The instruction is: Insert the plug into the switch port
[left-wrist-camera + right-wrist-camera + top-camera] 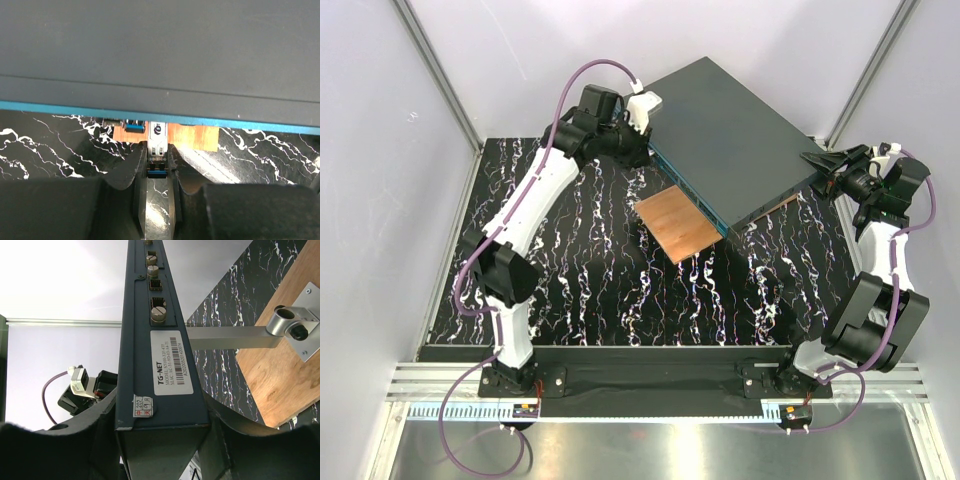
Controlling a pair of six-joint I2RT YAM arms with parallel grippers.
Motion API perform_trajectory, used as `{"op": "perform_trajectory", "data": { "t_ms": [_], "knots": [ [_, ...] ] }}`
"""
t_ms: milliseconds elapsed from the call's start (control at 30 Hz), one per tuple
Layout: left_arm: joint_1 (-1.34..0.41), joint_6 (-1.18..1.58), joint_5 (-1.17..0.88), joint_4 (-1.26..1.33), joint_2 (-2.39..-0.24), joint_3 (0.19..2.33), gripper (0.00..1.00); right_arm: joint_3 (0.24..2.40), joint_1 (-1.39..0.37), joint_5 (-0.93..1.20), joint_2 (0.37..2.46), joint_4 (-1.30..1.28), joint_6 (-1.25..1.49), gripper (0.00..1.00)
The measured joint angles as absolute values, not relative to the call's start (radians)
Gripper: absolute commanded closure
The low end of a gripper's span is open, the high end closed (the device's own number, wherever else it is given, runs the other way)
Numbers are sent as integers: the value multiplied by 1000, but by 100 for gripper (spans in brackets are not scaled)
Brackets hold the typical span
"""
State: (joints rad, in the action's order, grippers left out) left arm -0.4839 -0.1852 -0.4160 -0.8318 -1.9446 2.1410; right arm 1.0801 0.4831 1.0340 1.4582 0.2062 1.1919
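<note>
The switch is a large flat dark-grey box [740, 130] standing tilted, its teal port face [687, 192] turned toward the mat. My left gripper [636, 152] sits at the left end of that face. In the left wrist view this gripper [157, 148] is shut on the plug [158, 145], a small silver module with a blue tab [157, 173]. The plug's front end reaches under the teal edge [60, 107], so the switch port itself is hidden. My right gripper [826, 165] is shut on the box's far right corner, with the labelled narrow face [160, 340] between its fingers [102, 420].
A copper-brown square plate [680, 223] lies on the black marbled mat [580, 270] just below the teal face. A metal bracket arm [227, 337] runs from the box to a wooden board [280, 380]. Another blue tab [135, 126] shows left of the plug. White walls enclose the cell.
</note>
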Motion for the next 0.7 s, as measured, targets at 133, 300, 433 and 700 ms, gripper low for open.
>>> {"op": "perform_trajectory", "data": {
  "t_ms": [133, 300, 433, 700],
  "knots": [
    [-486, -183, -415, -826, -1949, 2145, 86, 1080, 483, 1034, 1459, 208, 1192, 100],
    [-489, -175, -414, -810, -1960, 2156, 69, 1080, 483, 1038, 1462, 212, 1194, 100],
    [-496, -164, -414, -815, -1963, 2158, 63, 1080, 483, 1039, 1463, 213, 1195, 100],
    [-500, -181, -423, -743, -1890, 2042, 44, 1081, 483, 1042, 1466, 216, 1195, 100]
  ]
}}
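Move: The left hand already has the plug between its fingertips, end in the switch port; the port lies about 2 cm ahead, 2 cm to the right and 1 cm below. A plug already in the next port sits some 2 cm farther out and 1 cm left of that port, and the wood board lies roughly 10 cm back, 8 cm right and 25 cm below the hand. From the right hand, the port is about 35 cm left, 3 cm ahead, roughly level. The left hand first eases rightward and slightly forward, under 1 cm, with the plug pinched and its end in the port, then opens its fingers from nearly shut to about half open and lets go of the plug. While they spread, the hand shifts back a little over 1 cm towards its base, so the plug ends beside one finger instead of midway between the two, as the right hand stays still with its grip on the switch's right-hand end. ##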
